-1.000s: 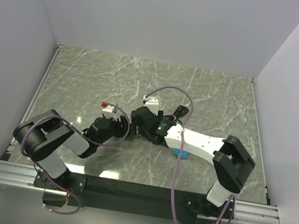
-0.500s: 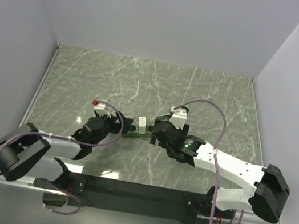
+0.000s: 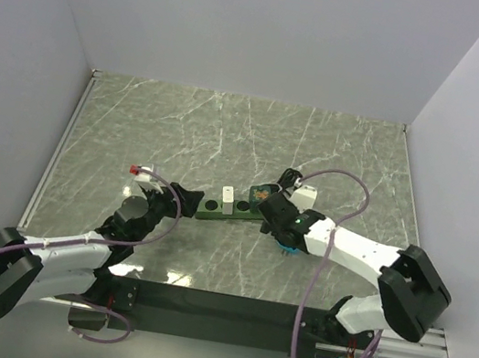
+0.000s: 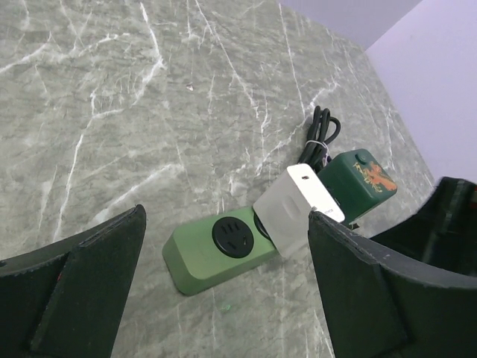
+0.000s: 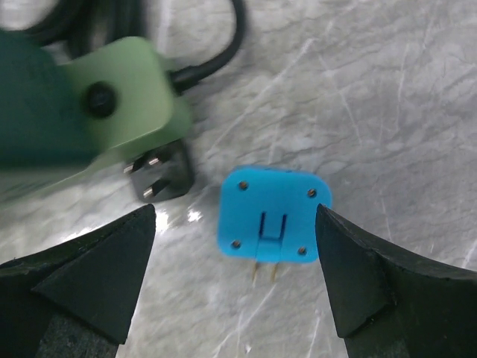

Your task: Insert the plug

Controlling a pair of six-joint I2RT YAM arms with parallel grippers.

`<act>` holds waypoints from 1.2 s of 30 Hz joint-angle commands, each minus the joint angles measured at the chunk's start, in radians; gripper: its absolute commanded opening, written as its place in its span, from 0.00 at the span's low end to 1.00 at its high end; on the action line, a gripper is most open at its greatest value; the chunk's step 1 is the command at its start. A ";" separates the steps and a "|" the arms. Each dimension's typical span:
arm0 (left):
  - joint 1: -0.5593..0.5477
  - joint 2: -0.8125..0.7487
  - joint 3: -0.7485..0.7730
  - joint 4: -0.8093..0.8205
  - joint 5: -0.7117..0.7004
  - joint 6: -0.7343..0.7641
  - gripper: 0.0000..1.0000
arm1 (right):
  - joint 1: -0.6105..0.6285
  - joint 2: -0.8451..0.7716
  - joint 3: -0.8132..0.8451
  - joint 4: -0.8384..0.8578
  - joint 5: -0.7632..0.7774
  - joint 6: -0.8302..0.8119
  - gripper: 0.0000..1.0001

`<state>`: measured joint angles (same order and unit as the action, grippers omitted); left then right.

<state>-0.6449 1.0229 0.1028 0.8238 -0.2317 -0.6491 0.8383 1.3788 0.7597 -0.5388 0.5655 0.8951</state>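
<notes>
A green power strip [image 4: 216, 257] lies on the marble table, its near black socket [image 4: 235, 237] empty. A white plug [image 4: 298, 212] sits in the socket behind it; from above the white plug [image 3: 228, 199] stands on the power strip [image 3: 214, 204]. My left gripper [image 4: 227, 298] is open, short of the strip's left end and touching nothing. A blue plug [image 5: 274, 216] lies flat on the table with two prongs showing. My right gripper [image 5: 235, 276] hangs open over it, one finger on each side, apart from it. In the top view, the blue plug [image 3: 291, 246] peeks out beside my right gripper [image 3: 280, 223].
A dark green box [image 4: 359, 173] and a coiled black cable [image 4: 320, 130] lie at the strip's far end. The cord's black plug [image 5: 160, 175] rests by the strip's end [image 5: 123, 93]. White walls enclose the table on three sides.
Both grippers have left the strip's middle, where the white plug now stands. The left drew back left and opened wider. The right swung right and nearer, over the blue plug.
</notes>
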 commanded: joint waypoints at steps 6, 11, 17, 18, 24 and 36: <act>-0.001 0.005 -0.012 0.024 0.032 -0.014 0.96 | -0.045 0.112 0.027 -0.035 0.027 0.100 0.95; -0.002 0.003 -0.018 0.035 0.043 -0.014 0.96 | -0.061 0.092 -0.010 -0.003 -0.002 0.105 0.95; -0.001 0.005 -0.025 0.044 0.055 -0.015 0.96 | -0.084 0.101 -0.052 0.043 -0.050 0.097 0.92; -0.002 0.002 -0.026 0.046 0.055 -0.015 0.96 | -0.085 0.108 -0.057 0.048 -0.053 0.096 0.87; -0.002 0.011 -0.028 0.060 0.069 -0.008 0.95 | -0.090 0.118 -0.076 0.077 -0.076 0.076 0.55; -0.163 -0.041 -0.040 0.127 0.043 0.103 0.93 | -0.085 0.005 -0.005 0.088 -0.081 -0.013 0.20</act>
<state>-0.7303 1.0206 0.0525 0.9062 -0.1436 -0.6075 0.7547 1.4528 0.7147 -0.4759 0.4812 0.9169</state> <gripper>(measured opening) 0.927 0.729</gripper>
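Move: The blue plug lies flat about 4 cm below the right gripper's open fingers and 1 cm to their right, prongs towards the base. The dark cable plug is about 5 cm to the blue plug's left and 2 cm farther out. Standing on the power strip, the green plug is some 10 cm ahead of the right hand and 7 cm left; the white plug is 8 cm ahead and 15 cm left. From the left gripper, the blue plug is some 24 cm right, 6 cm back and 11 cm lower. Lower the right gripper about 4 cm, easing slightly right, until its open fingers straddle the blue plug, tipping them a little steeper; then close on its left and right sides and keep that pinch as the hand just begins to rise. Meanwhile hold the left gripper open and high, then late on swing it some 4 cm back and right, turning 10 degrees clockwise. ##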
